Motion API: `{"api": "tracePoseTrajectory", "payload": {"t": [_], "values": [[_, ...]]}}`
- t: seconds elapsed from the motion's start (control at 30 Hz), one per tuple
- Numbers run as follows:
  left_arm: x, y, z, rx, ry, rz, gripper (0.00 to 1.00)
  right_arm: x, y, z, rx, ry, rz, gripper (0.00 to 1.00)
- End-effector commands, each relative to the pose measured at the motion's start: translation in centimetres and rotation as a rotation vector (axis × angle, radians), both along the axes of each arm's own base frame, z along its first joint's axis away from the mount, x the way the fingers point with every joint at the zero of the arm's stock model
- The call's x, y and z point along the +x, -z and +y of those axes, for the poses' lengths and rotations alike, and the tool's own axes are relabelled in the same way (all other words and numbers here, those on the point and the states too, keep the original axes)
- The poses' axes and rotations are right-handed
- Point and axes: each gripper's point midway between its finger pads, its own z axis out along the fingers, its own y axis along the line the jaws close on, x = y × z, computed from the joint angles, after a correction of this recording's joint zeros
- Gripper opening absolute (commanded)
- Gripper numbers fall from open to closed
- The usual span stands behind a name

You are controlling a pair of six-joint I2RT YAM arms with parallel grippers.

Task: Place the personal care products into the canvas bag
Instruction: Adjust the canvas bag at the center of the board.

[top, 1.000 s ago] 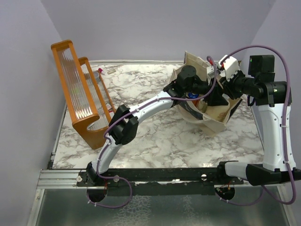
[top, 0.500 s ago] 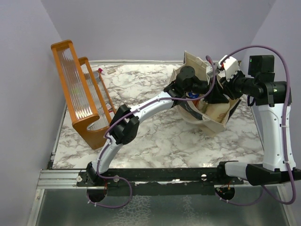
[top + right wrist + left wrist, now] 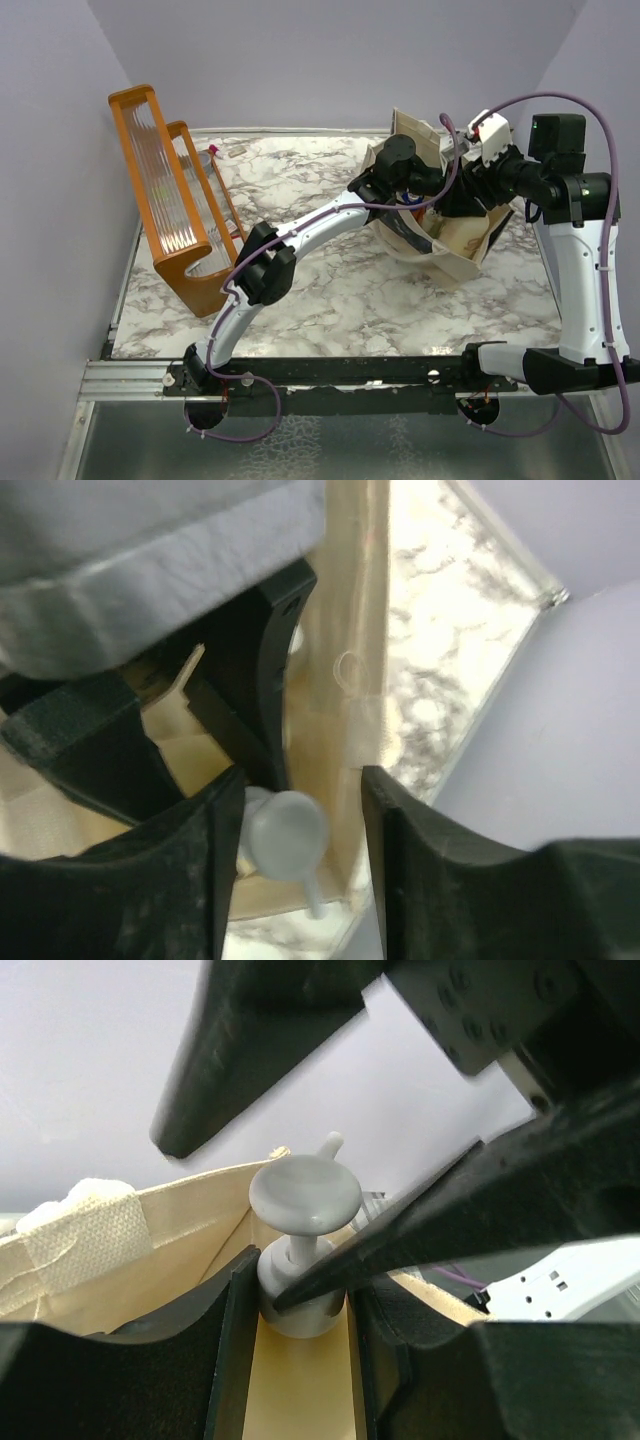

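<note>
The beige pump bottle stands upright between the pads of my left gripper, which is shut on its neck over the mouth of the canvas bag. Its white pump head rises above the pads. My right gripper reaches in from the other side and is open around that pump head. One right finger lies against the collar and the other stands apart. In the top view the left gripper and right gripper meet above the bag. The bag's contents are mostly hidden.
An orange wooden rack stands at the table's left side, with a clear item leaning in it. The bag's cloth wall rises close behind the bottle. The marble tabletop lies between the rack and the bag.
The left jaws have closed onto the pump bottle. The right jaws have widened off it. Both wrists have shifted slightly up over the bag.
</note>
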Motion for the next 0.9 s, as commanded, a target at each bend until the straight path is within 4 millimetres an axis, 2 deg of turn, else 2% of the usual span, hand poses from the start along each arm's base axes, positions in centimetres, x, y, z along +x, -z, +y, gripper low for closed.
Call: {"api": "tracePoseTrajectory", "payload": {"t": [0.0, 0.13, 0.27, 0.43, 0.6, 0.77, 0.87], "values": [[-1.4, -4.5, 1.2, -0.067, 0.046, -0.07, 0.0, 1.2, -4.1, 0.0, 0.039, 0.043, -0.158, 0.55], [-1.3, -5.5, 1.6, -0.066, 0.032, -0.096, 0.0, 1.3, -4.4, 0.1, 0.052, 0.046, -0.164, 0.69], [-0.9, -6.2, 1.9, -0.07, 0.02, -0.104, 0.0, 1.4, -5.4, 0.3, 0.073, 0.045, -0.191, 0.75], [-0.4, -8.4, 2.9, -0.089, 0.001, -0.128, 0.0, 1.9, -7.8, 0.2, 0.107, 0.081, -0.261, 0.75], [0.3, -9.9, 4.3, -0.077, -0.033, -0.132, 0.0, 3.0, -10.3, -0.9, 0.116, 0.166, -0.338, 0.75], [0.4, -11.1, 5.5, -0.073, -0.051, -0.139, 0.0, 3.4, -11.6, -1.6, 0.128, 0.203, -0.366, 0.75], [1.2, -12.2, 6.4, -0.078, -0.09, -0.168, 0.0, 3.4, -12.5, -2.4, 0.129, 0.242, -0.394, 0.75]]}}
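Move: Inside the canvas bag, the left hand still grips the cream pump bottle at its neck, the bottle's middle about 9 cm below and 2 cm back. The bag's middle is roughly 3 cm to that hand's left, 2 cm ahead and 14 cm down; the blue-capped bottle stands about 10 cm left, 3 cm ahead, 13 cm below. From the right hand, whose fingers straddle the pump, the bottle's middle is about 9 cm down, 2 cm back and 1 cm left. Opening wide around the pump, the right hand comes free and climbs about 10 cm, drifting some 3 cm forward as its fingers tip up by nearly 20 degrees. The left keeps its grip on the neck, dips a centimetre, then rises slightly and carries the bottle about 4 cm diagonally forward and left, towards the bag's middle. ##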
